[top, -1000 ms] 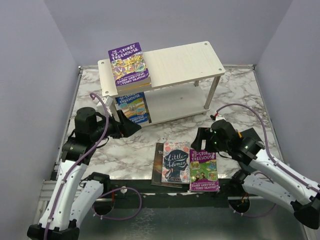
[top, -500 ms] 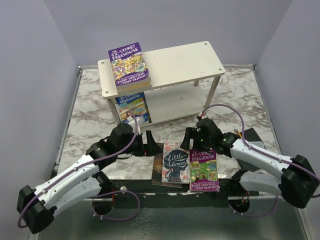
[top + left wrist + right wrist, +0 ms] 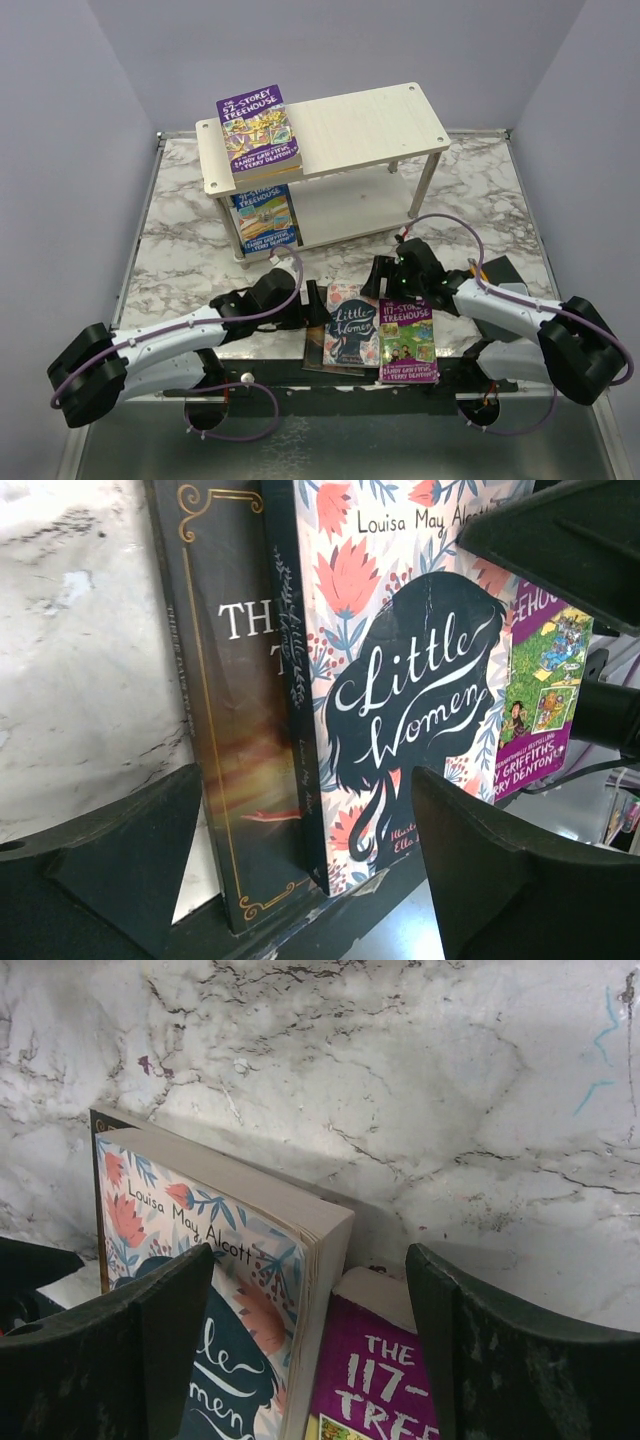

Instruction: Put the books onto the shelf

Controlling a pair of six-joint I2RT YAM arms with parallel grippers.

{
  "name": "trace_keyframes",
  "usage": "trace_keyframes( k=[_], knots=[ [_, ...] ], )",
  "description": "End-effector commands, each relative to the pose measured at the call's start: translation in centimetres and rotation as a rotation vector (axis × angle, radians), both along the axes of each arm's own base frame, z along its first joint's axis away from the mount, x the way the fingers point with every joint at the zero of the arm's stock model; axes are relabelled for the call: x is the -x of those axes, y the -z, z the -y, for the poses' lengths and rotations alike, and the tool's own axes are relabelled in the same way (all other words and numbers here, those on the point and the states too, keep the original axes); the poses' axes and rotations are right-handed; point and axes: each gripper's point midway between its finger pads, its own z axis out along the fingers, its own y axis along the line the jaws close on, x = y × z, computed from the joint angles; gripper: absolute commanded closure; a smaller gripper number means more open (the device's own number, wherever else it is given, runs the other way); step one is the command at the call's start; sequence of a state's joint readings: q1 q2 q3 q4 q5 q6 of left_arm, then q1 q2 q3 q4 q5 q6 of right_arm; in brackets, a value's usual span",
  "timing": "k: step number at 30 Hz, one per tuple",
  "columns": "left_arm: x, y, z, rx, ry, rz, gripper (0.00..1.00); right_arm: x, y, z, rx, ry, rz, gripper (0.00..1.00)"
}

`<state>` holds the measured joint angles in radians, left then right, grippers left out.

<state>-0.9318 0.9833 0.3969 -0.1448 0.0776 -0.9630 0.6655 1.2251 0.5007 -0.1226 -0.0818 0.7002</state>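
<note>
Three books lie side by side at the table's front edge: a dark brown one (image 3: 314, 338), the floral "Little Women" (image 3: 352, 323) partly on top of it, and a purple "117-Storey Treehouse" (image 3: 406, 340). My left gripper (image 3: 308, 305) is open at their left side, with its fingers straddling the brown book (image 3: 230, 730) and "Little Women" (image 3: 410, 700). My right gripper (image 3: 372, 280) is open at their far ends, over "Little Women" (image 3: 220, 1260) and the purple book (image 3: 380, 1360). The pale shelf (image 3: 370, 120) carries a purple Treehouse book (image 3: 258, 130) on top and a blue one (image 3: 265, 215) below.
The books overhang the dark strip along the table's front edge (image 3: 300, 375). Grey walls close in the marble table (image 3: 180, 230) on three sides. The shelf's round front legs (image 3: 424, 185) stand behind the two arms.
My left arm has swung from the table's left side down to the books at the front edge. My right gripper has shifted left and lower onto the books' far ends.
</note>
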Motion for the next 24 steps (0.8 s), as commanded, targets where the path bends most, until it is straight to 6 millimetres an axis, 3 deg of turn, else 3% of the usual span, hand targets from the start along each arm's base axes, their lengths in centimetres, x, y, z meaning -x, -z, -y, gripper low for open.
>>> trace_keyframes(
  k=[1,13,24],
  knots=[
    [-0.6,-0.4,2.0,0.059,-0.007,0.031,0.16,0.0,0.2,-0.8,-0.059,-0.044,0.029,0.20],
    [0.0,1.8,2.9,0.029,0.011,0.010,0.30,1.2,0.5,-1.6,-0.169,-0.083,0.038,0.32],
    [0.0,3.2,2.1,-0.009,-0.007,0.004,0.50,1.1,-1.0,-1.6,-0.207,-0.083,0.093,0.69]
  ],
)
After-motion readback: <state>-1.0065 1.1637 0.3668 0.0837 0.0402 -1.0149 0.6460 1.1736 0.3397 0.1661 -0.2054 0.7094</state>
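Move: Little Women's middle lies about 9 cm to the left hand's right and 3 cm back, some 4 cm below; its spine is only about 3 cm to that hand's right. The dark book beneath it is centred some 5 cm right and 4 cm back of the left hand. From the right hand, Little Women's middle is about 6 cm left and 9 cm back, 3 cm below, with the 117-Storey Treehouse 7 cm right and 13 cm back. Rightward and down, the left hand eases about 3 cm to straddle Little Women's spine, its fingers closing to roughly half open, one over the cover and one beside the spine. The right hand shifts 1.5 cm left at the book's far right corner, rolls its left side up about 10 degrees and shuts its fingers by about half, one on the cover and one against the page edge. ##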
